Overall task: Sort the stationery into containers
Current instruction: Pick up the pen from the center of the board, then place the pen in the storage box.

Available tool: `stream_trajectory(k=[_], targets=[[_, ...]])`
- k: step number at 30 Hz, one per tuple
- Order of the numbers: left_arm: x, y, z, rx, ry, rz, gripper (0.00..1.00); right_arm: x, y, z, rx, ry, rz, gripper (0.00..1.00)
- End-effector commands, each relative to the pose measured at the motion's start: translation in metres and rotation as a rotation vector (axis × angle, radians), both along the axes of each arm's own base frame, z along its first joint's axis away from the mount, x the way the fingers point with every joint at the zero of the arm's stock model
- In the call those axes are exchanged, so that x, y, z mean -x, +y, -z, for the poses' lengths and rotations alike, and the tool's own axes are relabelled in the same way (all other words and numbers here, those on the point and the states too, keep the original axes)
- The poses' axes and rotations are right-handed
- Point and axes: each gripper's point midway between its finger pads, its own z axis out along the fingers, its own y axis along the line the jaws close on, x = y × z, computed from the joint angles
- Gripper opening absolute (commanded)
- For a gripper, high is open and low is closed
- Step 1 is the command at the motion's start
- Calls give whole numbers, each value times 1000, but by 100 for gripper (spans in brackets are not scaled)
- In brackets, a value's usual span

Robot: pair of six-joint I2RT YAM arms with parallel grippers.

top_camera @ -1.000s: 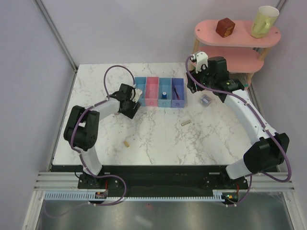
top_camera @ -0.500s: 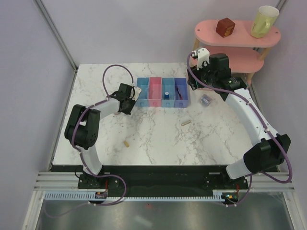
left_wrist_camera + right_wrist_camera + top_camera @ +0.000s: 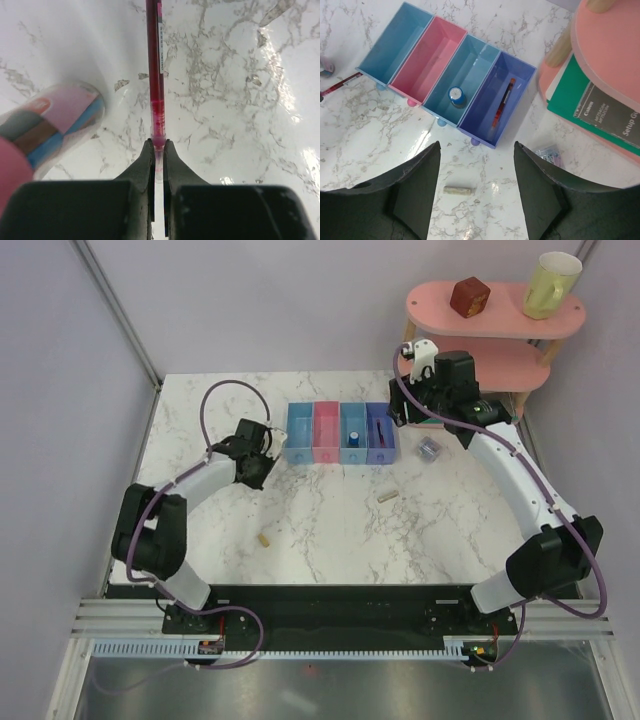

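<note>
My left gripper (image 3: 158,145) is shut on the tip end of a thin red pen (image 3: 154,65), which runs straight ahead low over the marble. A pink cylinder (image 3: 60,120) lies just left of the pen. In the top view the left gripper (image 3: 262,448) sits just left of the containers (image 3: 300,458). The third bin holds a small blue cylinder (image 3: 456,96) and the purple bin another red pen (image 3: 502,109). My right gripper (image 3: 476,145) hangs open high by the purple bin, well behind a beige piece (image 3: 457,190). A clear tub (image 3: 547,152) sits to its right.
A second beige piece (image 3: 264,538) lies near the front left. The pink tiered shelf (image 3: 495,310) at the back right carries a brown cube (image 3: 468,296) and a yellow mug (image 3: 550,284). A green book (image 3: 580,100) lies under it.
My left gripper has shut on the red pen and drawn back left from the bins. The bin row has shifted slightly right. The right arm has barely moved.
</note>
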Motion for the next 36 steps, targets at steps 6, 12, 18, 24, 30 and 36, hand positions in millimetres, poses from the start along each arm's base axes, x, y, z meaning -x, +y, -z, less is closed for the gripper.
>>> stream_trajectory(k=[6, 12, 18, 24, 30, 36], targets=[[18, -35, -109, 282, -130, 25, 2, 0, 36, 2, -247, 96, -46, 71], [14, -69, -164, 496, -170, 12, 2, 0, 64, -9, -422, 167, -141, 71], [-5, -102, -205, 687, -173, -11, 2, -13, 91, -34, -625, 209, -186, 71], [-19, -135, -218, 832, -86, -13, 2, -26, 112, -50, -738, 231, -267, 70], [-25, -158, -219, 925, -21, 35, 2, -28, 135, -67, -846, 243, -387, 70], [-19, -175, -237, 1023, 23, 99, 2, -30, 152, -56, -862, 268, -417, 69]])
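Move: The left hand already holds the pen by its near end, just off the table; the pen's middle is about 5 cm ahead of it. The open right gripper waits some 31 cm to its right, 6 cm ahead and 24 cm higher. The pink compartment lies 17 cm right and 15 cm ahead; the pink-capped bottle 6 cm left and 6 cm ahead. From the right hand the pen is about 31 cm left, 1 cm back and 24 cm below, the dark blue compartment 8 cm straight ahead, 25 cm below. Keeping its pinch on the pen's end, the left hand lifts it steeply, then swings it right towards the right gripper, about 19 cm up and 15 cm right, rolling some 50 degrees so its right side rises. The right hand comes to meet it with fingers still open, about 14 cm left and slightly forward and up late on, rolling its left side up; it doesn't grip the pen yet. ##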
